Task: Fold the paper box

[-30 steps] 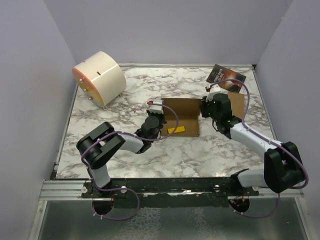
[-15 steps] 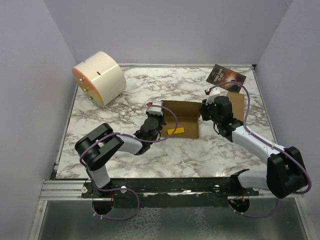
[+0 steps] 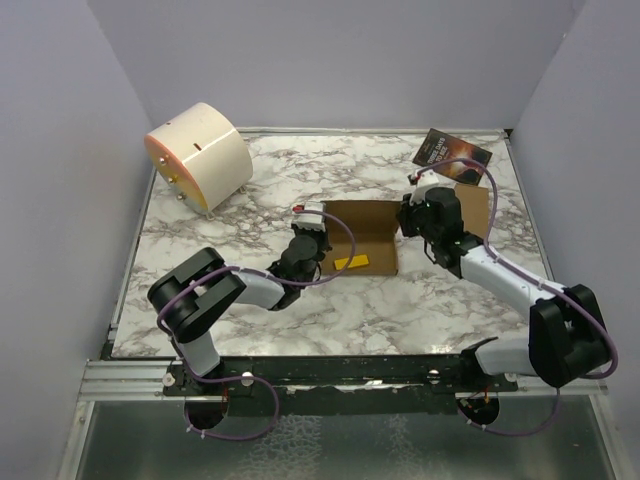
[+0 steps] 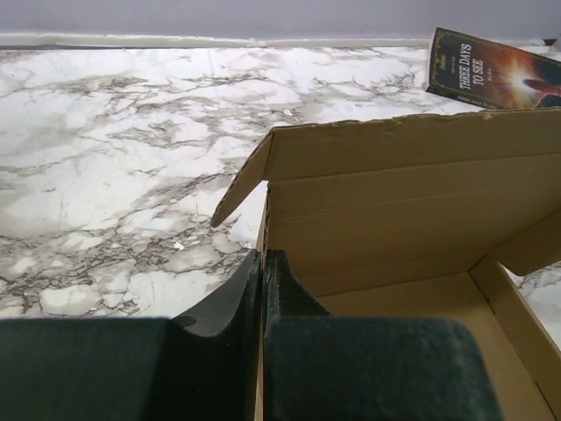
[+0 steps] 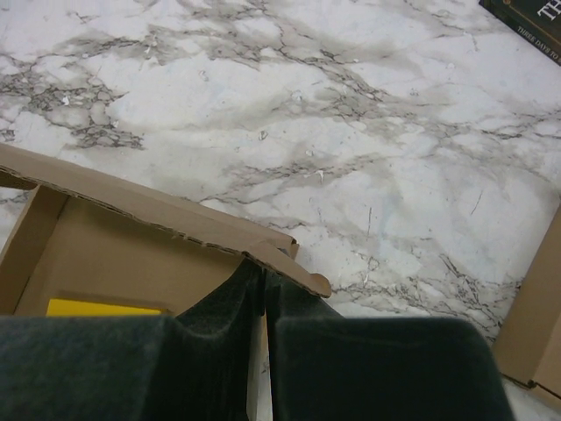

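Note:
The paper box is a brown cardboard mailer, part folded, standing mid-table with its back wall up and a yellow strip inside. My left gripper is shut on the box's left side wall; one finger is inside, one outside. The raised back panel and a side flap show in the left wrist view. My right gripper is shut on the box's right side wall, under a bent corner flap.
A cream cylinder lies at the back left. A dark printed booklet lies at the back right; it also shows in the left wrist view. Another brown cardboard piece lies right of my right gripper. The table is white marble.
Both grippers keep their hold on the box walls. The right arm shifted slightly; the box stays in about the same place.

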Controlling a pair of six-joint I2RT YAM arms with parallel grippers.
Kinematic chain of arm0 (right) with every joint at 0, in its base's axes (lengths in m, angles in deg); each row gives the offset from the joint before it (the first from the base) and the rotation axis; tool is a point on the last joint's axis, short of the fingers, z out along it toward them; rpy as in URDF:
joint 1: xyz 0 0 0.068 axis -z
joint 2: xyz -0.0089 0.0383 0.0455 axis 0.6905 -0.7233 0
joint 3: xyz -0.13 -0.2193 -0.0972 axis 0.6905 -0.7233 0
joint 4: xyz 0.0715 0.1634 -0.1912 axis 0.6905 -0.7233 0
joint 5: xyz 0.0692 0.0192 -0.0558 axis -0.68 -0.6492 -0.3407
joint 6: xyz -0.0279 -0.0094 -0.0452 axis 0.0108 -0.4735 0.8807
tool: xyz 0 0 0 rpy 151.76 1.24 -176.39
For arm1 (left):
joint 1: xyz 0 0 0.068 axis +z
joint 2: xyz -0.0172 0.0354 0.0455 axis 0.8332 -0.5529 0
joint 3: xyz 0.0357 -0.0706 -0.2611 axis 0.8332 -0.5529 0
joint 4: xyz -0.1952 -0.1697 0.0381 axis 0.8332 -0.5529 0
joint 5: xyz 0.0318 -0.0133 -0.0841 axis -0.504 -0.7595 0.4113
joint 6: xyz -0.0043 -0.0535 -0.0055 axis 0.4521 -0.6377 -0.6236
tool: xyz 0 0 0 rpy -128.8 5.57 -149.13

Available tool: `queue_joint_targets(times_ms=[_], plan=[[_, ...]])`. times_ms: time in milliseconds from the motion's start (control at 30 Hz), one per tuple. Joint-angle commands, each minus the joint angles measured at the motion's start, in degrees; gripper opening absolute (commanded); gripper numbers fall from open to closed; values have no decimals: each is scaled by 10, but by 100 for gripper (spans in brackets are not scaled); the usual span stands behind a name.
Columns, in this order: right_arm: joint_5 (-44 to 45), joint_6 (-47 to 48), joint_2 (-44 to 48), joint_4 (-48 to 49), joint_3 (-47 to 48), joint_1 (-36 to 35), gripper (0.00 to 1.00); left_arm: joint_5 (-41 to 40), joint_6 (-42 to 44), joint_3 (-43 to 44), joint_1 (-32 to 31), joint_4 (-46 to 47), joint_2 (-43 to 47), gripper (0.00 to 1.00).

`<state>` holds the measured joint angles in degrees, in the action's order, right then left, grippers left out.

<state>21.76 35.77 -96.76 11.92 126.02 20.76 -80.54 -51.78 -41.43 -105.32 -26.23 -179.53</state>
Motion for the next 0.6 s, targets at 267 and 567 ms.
queue_joint_targets(times_ms=[267,567], plan=[[-10,22,-124,137,95,-19,2,21,41,117,23,-48,-60,0],[4,7,-199,194,139,-19,2,76,48,189,79,-47,-116,0]])
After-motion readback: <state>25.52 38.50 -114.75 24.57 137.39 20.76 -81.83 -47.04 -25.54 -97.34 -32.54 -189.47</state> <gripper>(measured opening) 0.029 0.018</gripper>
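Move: Both hands already grip the paper box at its upright sides; its middle lies about 10 cm right of the left hand, 4 cm back and 5 cm lower. The back panel's middle is some 3 cm ahead of the left hand and 10 cm right, the yellow block 6 cm back and 8 cm right. From the right hand the box's middle is roughly 10 cm left and 5 cm back, the small carton 20 cm right and 5 cm ahead. Both hands keep their pinch on the box sides and push it about 8 cm forward, drifting slightly left. ##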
